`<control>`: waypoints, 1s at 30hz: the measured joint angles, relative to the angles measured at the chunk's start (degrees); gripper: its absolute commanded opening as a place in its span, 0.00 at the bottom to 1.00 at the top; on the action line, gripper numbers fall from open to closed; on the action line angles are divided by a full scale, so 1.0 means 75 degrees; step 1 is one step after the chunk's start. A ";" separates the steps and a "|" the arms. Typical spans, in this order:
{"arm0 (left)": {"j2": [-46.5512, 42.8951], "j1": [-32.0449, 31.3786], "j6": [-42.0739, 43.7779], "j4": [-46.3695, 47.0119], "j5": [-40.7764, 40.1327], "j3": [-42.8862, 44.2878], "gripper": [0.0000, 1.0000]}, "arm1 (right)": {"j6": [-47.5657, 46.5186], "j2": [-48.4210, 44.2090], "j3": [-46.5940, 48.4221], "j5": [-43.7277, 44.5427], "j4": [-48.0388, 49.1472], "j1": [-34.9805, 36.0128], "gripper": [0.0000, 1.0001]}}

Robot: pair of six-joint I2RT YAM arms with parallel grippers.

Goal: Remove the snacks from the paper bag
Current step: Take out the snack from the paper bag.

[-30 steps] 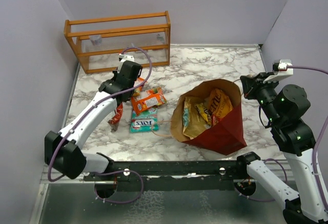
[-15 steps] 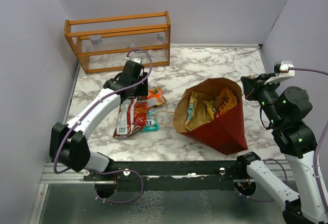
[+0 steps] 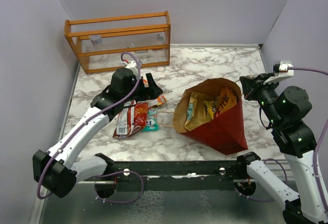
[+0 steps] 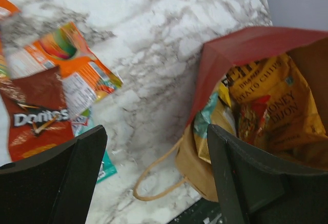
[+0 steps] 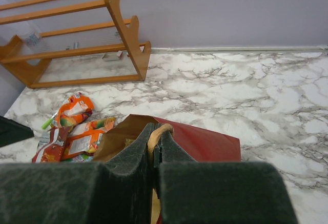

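Observation:
The dark red paper bag [image 3: 218, 126] lies tipped on the marble, its mouth facing left, with gold, yellow and teal snacks [image 3: 209, 107] inside. My right gripper [image 3: 245, 87] is shut on the bag's cord handle [image 5: 162, 130] and holds the rim up. My left gripper [image 3: 148, 86] is open and empty, hovering between the bag and the snacks on the table: a red Doritos packet [image 3: 131, 120], an orange packet [image 3: 157, 100] and a teal one [image 3: 150, 124]. In the left wrist view the bag's mouth [image 4: 266, 101] is at the right and the Doritos packet [image 4: 36, 124] at the left.
An orange wooden rack [image 3: 118, 39] stands at the back left, also in the right wrist view [image 5: 123, 34]. The bag's other cord handle [image 4: 154, 175] loops loose on the marble by the mouth. Grey walls close in left, back and right.
My left gripper let go of the red Doritos packet, which now lies on the table, then opened and swung right toward the bag. The bag's mouth rose slightly.

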 measured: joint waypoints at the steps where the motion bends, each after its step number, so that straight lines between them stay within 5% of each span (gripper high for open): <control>1: 0.0006 -0.0087 -0.0096 0.0044 0.0114 -0.0114 0.81 | 0.0000 0.0000 0.0000 -0.0003 0.0000 0.0000 0.02; 14: 0.0947 -0.3348 -0.0699 0.1192 -0.0898 0.0201 0.67 | 0.0029 -0.0029 0.0000 -0.0015 -0.0009 0.0000 0.02; 30: 0.3515 -0.3966 0.0350 0.1070 -0.2460 0.1550 0.61 | 0.0035 -0.0108 0.0000 -0.0017 -0.0061 0.0000 0.02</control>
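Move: The gold packet inside the paper bag lies about 20 cm to the right of the left hand, 4 cm back and some 14 cm below. The yellow packet is roughly 6 cm farther right than it and about 1 cm farther out, and the orange chips bag some 12 cm to its right and 3 cm farther out. On the table, the Doritos bag is about 11 cm left of the left hand and 4 cm back. From the right hand, the gold packet is about 13 cm left, level fore and aft, 25 cm below. The right hand stays put and keeps its pinch on the paper bag's handle while the empty left hand swings about 18 cm to the right, over the near-left rim towards the gold packet. It draws back at first, then comes partly forward again and sinks some 6 cm at the mouth, turning about 15 degrees clockwise and rolling its left side up as the fingers narrow a little but stay well open. ##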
